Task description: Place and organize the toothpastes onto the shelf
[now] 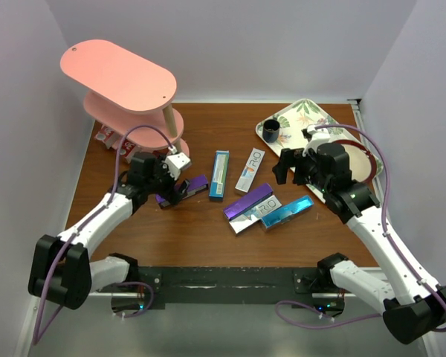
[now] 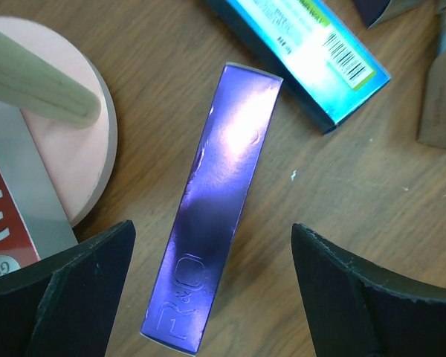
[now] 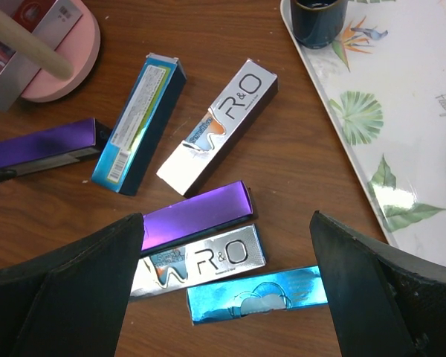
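Observation:
The pink shelf (image 1: pixel 119 74) stands at the back left, with red toothpastes (image 1: pixel 108 137) on its bottom board. My left gripper (image 1: pixel 180 192) hangs open over a purple toothpaste (image 2: pixel 215 208), a finger on each side and a gap at both; the left wrist view shows the shelf base (image 2: pixel 74 163) beside it. A teal toothpaste (image 1: pixel 219 173) and a silver one (image 1: pixel 250 169) lie mid-table. My right gripper (image 3: pixel 227 216) is open above a cluster of purple (image 3: pixel 197 216), silver (image 3: pixel 201 260) and blue (image 3: pixel 256 294) toothpastes, holding nothing.
A leaf-patterned tray (image 1: pixel 312 119) sits at the back right with a dark cup (image 1: pixel 272 132) and a maroon-rimmed plate (image 1: pixel 360 160) on it. White walls close in the left, right and back. A wooden post (image 2: pixel 37 82) rises close to the left gripper.

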Tool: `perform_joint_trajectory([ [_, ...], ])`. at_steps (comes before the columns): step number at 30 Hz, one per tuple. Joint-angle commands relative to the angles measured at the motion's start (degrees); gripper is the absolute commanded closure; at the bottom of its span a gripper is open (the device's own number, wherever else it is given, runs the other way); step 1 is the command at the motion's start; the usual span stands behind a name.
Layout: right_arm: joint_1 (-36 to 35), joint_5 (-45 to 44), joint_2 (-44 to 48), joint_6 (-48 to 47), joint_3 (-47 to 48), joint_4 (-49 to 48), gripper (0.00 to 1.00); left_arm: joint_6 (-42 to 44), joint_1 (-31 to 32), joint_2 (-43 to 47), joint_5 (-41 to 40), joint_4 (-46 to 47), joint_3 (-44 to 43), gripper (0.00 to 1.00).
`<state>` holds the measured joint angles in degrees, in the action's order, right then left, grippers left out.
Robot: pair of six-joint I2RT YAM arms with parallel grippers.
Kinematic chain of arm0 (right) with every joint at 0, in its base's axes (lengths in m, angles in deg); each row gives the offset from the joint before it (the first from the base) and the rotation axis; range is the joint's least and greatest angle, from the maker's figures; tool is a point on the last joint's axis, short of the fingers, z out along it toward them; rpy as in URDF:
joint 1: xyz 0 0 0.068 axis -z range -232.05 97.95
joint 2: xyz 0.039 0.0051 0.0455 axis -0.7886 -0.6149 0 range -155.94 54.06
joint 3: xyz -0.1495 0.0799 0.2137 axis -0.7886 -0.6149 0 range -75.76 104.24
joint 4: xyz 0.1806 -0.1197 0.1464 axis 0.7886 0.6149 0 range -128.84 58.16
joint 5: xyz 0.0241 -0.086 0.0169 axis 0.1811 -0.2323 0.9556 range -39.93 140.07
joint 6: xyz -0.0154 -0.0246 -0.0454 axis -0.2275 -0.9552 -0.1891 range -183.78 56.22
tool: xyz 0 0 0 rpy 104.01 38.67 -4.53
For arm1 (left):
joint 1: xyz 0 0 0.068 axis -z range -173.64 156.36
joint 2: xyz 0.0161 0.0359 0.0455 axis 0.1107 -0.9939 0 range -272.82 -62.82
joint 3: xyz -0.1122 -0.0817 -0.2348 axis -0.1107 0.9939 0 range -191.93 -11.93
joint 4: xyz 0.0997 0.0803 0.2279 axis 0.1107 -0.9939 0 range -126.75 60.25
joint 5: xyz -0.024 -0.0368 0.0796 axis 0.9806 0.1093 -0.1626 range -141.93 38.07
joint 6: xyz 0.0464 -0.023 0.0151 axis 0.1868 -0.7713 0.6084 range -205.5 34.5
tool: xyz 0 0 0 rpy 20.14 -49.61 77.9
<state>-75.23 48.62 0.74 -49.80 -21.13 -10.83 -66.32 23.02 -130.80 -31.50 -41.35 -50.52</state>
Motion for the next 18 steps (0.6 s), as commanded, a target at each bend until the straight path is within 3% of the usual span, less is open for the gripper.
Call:
perform_joint_trajectory([
  [1, 0.2, 1.4, 0.1, -1.0, -0.1, -1.9, 0.02, 1.4, 1.8, -2.6, -5.7, -1.0, -2.2, 0.08],
  [10, 0.3, 1.4, 0.1, -0.9, -0.3, -2.2, 0.02, -0.1, 2.8, -6.3, -8.9, -1.8, -2.5, 0.09],
  [18, 0.2, 1.3, 0.1, -0.9, -0.4, -2.0, 0.02, -3.0, 8.1, -7.2, -11.9, -6.5, -4.5, 0.08],
])
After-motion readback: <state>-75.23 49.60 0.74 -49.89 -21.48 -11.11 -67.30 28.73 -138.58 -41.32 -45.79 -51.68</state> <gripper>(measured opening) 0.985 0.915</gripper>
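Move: The purple toothpaste box by the shelf lies about 4 cm ahead of the left hand, 3 cm to its right and 7 cm below. The blue-and-white box is some 9 cm ahead and 15 cm right; the shelf's lowest tier is about 18 cm ahead and 9 cm left, both also some 7 cm lower. From the right hand, that purple box is about 34 cm left, 5 cm ahead and 21 cm below. Towards the purple box the left hand sinks about 5 cm, still wide open, at first edging a centimetre left, then easing back some 1.5 cm and returning right as it goes down. Its fingers tip more steeply downward and its left side rises, each by about 10 degrees, bringing them close over the box's near-left part without closing. ##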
